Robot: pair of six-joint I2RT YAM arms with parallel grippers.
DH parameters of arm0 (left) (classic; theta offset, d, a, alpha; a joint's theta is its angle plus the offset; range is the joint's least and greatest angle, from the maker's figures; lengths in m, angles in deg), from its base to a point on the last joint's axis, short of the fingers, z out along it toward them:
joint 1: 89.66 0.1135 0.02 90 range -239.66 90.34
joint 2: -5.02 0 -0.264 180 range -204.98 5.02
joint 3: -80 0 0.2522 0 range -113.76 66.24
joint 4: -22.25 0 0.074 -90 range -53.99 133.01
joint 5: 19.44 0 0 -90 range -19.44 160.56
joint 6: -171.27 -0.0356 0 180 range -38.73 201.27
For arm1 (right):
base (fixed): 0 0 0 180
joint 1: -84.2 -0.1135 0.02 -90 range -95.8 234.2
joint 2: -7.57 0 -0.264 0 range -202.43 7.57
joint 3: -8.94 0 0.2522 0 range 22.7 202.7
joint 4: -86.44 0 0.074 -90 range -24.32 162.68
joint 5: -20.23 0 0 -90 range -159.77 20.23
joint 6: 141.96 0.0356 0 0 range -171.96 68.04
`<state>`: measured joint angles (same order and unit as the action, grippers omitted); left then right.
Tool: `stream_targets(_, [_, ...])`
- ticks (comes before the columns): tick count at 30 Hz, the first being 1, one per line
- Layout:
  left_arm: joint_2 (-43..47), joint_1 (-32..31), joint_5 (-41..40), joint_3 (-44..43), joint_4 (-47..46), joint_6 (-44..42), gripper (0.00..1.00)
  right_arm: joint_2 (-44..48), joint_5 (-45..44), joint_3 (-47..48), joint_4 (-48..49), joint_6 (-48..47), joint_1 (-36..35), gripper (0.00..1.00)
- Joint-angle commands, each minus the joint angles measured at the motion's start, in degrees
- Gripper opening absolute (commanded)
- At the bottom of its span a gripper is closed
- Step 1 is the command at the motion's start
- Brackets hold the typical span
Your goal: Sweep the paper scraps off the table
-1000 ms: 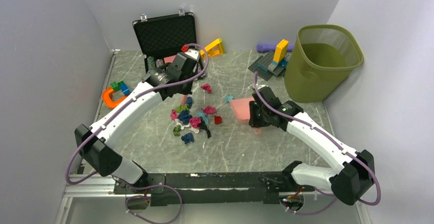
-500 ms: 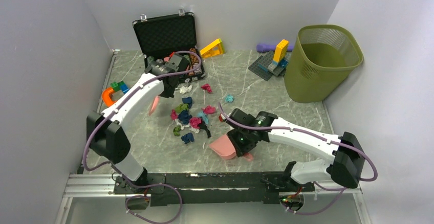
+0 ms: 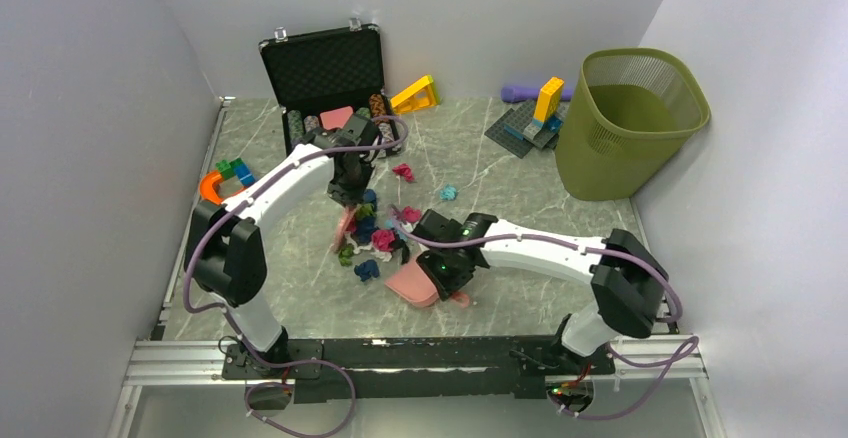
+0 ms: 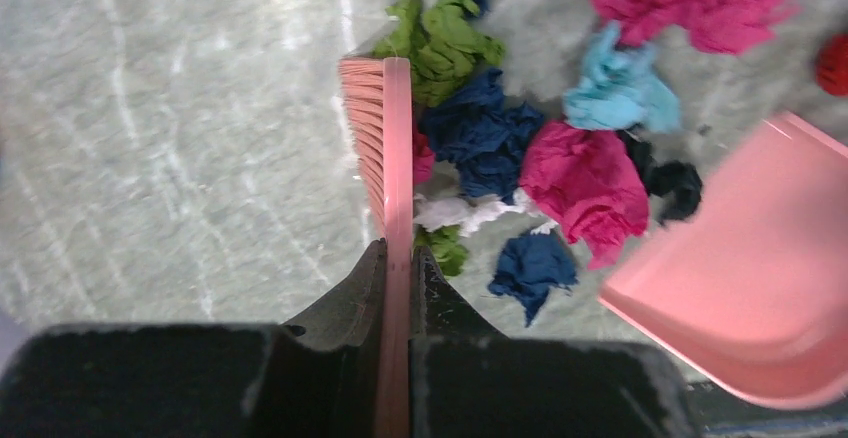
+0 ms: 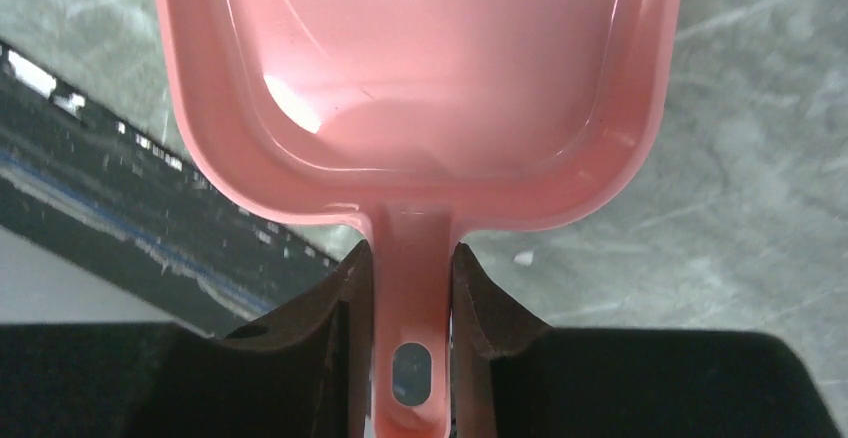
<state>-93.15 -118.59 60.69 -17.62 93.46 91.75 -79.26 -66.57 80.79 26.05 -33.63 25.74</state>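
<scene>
Several paper scraps (image 3: 378, 236) lie heaped mid-table in magenta (image 4: 585, 183), navy (image 4: 485, 133), teal (image 4: 618, 93) and green (image 4: 440, 43). Two lone scraps (image 3: 404, 171) sit farther back. My left gripper (image 3: 349, 190) (image 4: 398, 253) is shut on a pink brush (image 4: 390, 138), whose bristles stand at the heap's left edge. My right gripper (image 3: 447, 270) (image 5: 412, 253) is shut on the handle of a pink dustpan (image 3: 410, 284) (image 5: 420, 78). The dustpan is held low over the table (image 3: 500, 163), just near-right of the heap, and nothing is inside it.
A green wastebasket (image 3: 628, 118) stands at the far right. An open black case (image 3: 325, 68) with chips is at the back, toy blocks (image 3: 538, 116) and a yellow block (image 3: 418, 93) beside it. An orange horseshoe piece (image 3: 212, 190) lies left. The table's near rail (image 5: 100, 178) runs close in front of the dustpan.
The left arm swung from the case down to the heap's left side with the brush. The right arm carried the dustpan from right of the heap to its near side.
</scene>
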Motion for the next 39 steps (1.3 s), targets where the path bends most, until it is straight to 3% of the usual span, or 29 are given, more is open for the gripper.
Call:
stream_targets(1, [3.8, -1.0, 16.2, 2.4, -3.9, -1.5, 0.0, -3.8, -5.6, 3.2, 7.2, -1.6, -0.3, 0.0])
stream_targets(8, [10.2, -3.7, 25.3, 3.6, -1.3, -3.9, 0.0, -6.8, -9.5, 4.4, 13.4, -2.6, -0.6, 0.0])
stream_targets(14, [15.5, -3.6, 15.5, 1.6, 5.0, -2.2, 0.0, -2.9, -10.5, 0.8, 16.9, -2.6, -1.4, 0.0])
stream_targets(20, [19.6, 0.1, 5.6, 2.7, 4.8, 1.3, 0.0, 2.5, -10.8, -3.3, 16.2, -1.1, -2.6, 0.0])
stream_targets(28, [24.0, 5.2, 7.7, 6.5, 1.3, 1.7, 0.0, 16.5, -11.4, -9.0, 18.1, 0.6, -3.0, 0.0])
stream_targets(34, [25.8, 9.0, 11.1, 9.4, -1.2, 1.8, 0.0, 21.4, -16.8, -4.0, 12.0, 1.4, -2.9, 0.0])
stream_targets(39, [25.9, 9.4, 12.9, 11.4, -3.0, 1.6, 0.0, 19.1, -24.9, 6.4, 3.0, 2.0, -1.5, 0.0])
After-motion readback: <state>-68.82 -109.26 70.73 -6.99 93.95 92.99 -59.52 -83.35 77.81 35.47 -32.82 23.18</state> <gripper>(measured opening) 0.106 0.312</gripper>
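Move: The pile of paper scraps, hard against the right side of the left hand's brush, has its middle about 6 cm back, 5 cm right and 10 cm below the left hand. From the right hand, which holds the dustpan, the pile lies some 13 cm ahead, 16 cm left and 4 cm below. A loose navy scrap lies about 4 cm ahead and 18 cm left of the right hand; a cyan scrap lies roughly 26 cm straight ahead of it. Back and to the right sweeps the left hand, still gripping the brush, taking it through the pile towards the dustpan, then rising and swinging about 10 cm left, clear of the table. The right hand meanwhile pushes the dustpan forward-left and slightly down into the scraps, draws back a little, then lifts about 10 cm, tipping the front of the pan up some 30 degrees. ##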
